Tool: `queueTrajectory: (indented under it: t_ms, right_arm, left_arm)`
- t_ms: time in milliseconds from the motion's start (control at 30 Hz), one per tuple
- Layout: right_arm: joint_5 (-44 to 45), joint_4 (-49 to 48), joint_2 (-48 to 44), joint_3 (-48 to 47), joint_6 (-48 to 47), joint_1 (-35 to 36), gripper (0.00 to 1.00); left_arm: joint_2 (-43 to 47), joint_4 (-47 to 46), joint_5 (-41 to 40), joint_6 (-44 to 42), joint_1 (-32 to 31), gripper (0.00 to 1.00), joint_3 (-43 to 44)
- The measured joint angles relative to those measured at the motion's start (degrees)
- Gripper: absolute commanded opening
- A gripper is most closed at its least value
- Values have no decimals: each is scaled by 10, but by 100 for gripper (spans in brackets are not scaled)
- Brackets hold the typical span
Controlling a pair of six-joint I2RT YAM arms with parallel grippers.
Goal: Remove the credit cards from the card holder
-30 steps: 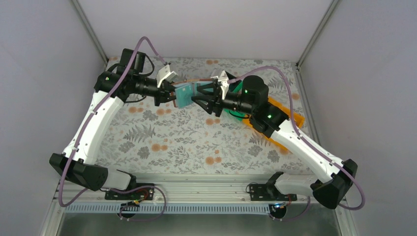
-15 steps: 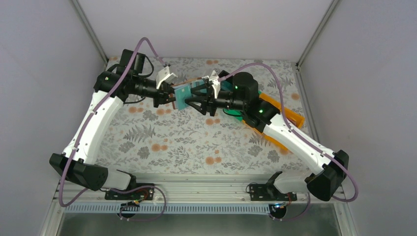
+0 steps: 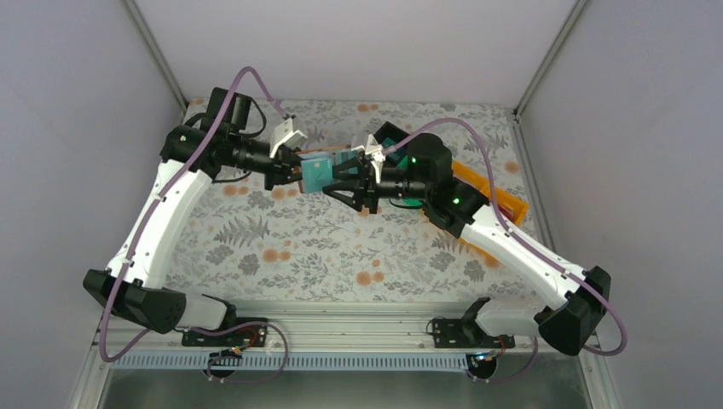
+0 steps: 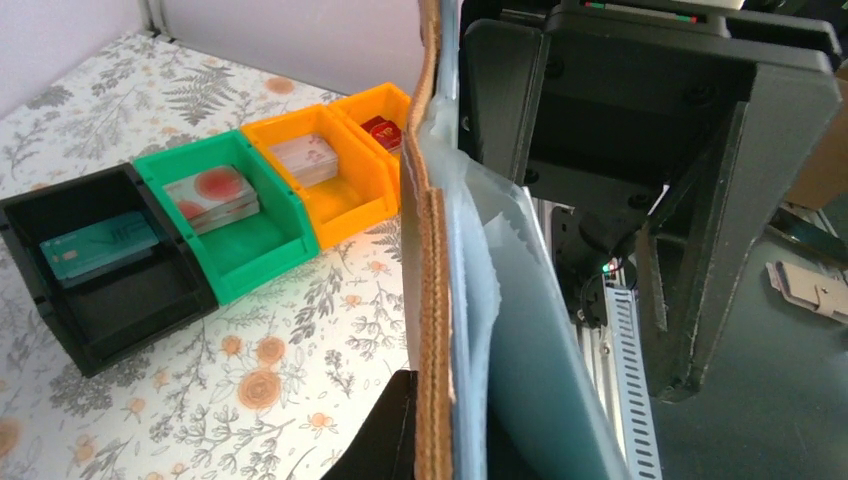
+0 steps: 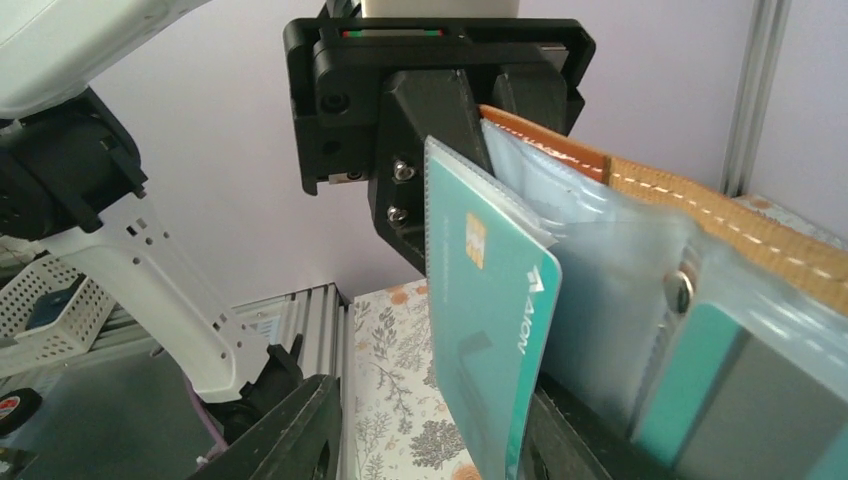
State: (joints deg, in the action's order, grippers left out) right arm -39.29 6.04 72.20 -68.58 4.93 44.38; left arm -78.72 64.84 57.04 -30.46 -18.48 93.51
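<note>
The card holder hangs above the back of the table, brown outside and pale blue inside. My left gripper is shut on its left end. A teal credit card sticks partway out of a clear slot. My right gripper faces the left one with its jaws apart on either side of that card. The card lies close to the right finger and far from the left finger. Another teal card sits in a farther slot.
A row of bins stands on the flowered table: black with a teal card, green with a pale card, orange with more cards. In the top view they lie under my right arm. The rail runs along the near edge.
My right gripper has shifted a little at the card holder and straddles the protruding teal card. The left gripper has kept its hold almost in place.
</note>
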Motion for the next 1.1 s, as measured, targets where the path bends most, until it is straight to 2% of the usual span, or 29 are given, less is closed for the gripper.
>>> queueTrajectory:
  t_ms: [100, 400, 600, 833, 967, 1100]
  right_arm:
    - [-9, -8, -9, 12, 2, 1, 38]
    - [-38, -30, -4, 15, 12, 1, 5]
    - [-33, -39, 1, 16, 17, 1, 4]
    - [-8, -26, -9, 16, 20, -3, 4]
    - [-7, -11, -32, 23, 21, -9, 4]
    - [-7, -4, -62, 37, 24, -20, 4]
  left_arm:
    - [0, 0, 7, 0, -1, 2, 0]
    - [3, 3, 19, 0, -1, 2, -1]
    - [5, 8, 20, -3, 0, 3, -1]
    - [4, 2, 22, -10, 0, 32, -1]
    - [2, 5, 41, -29, 0, 40, 0]
    - [-2, 20, 66, -53, 0, 52, 11]
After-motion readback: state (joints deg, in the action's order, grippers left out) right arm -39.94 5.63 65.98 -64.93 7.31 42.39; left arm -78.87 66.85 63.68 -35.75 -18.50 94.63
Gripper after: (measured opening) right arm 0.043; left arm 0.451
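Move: The teal card in its clear sleeve stands upright between the right hand's open fingers, its middle about 3 cm to the left, 1 cm ahead and 2 cm above. The brown card holder's middle is some 3 cm ahead and 1 cm left of that hand; a second sleeve with a teal card is about 4 cm ahead and 2 cm right. From the left hand, shut on the holder's left part, the teal card is about 4 cm to the right, level with it. Easing back about 1 cm, the right hand shuts its open fingers on the near edge of the teal card's sleeve, pinching it, then draws some 3 cm to the right and 1 cm up. As that grip takes over, the left fingers open to nearly half, letting go of the holder, and the left hand backs off about 2 cm towards its base and 1.5 cm up. ##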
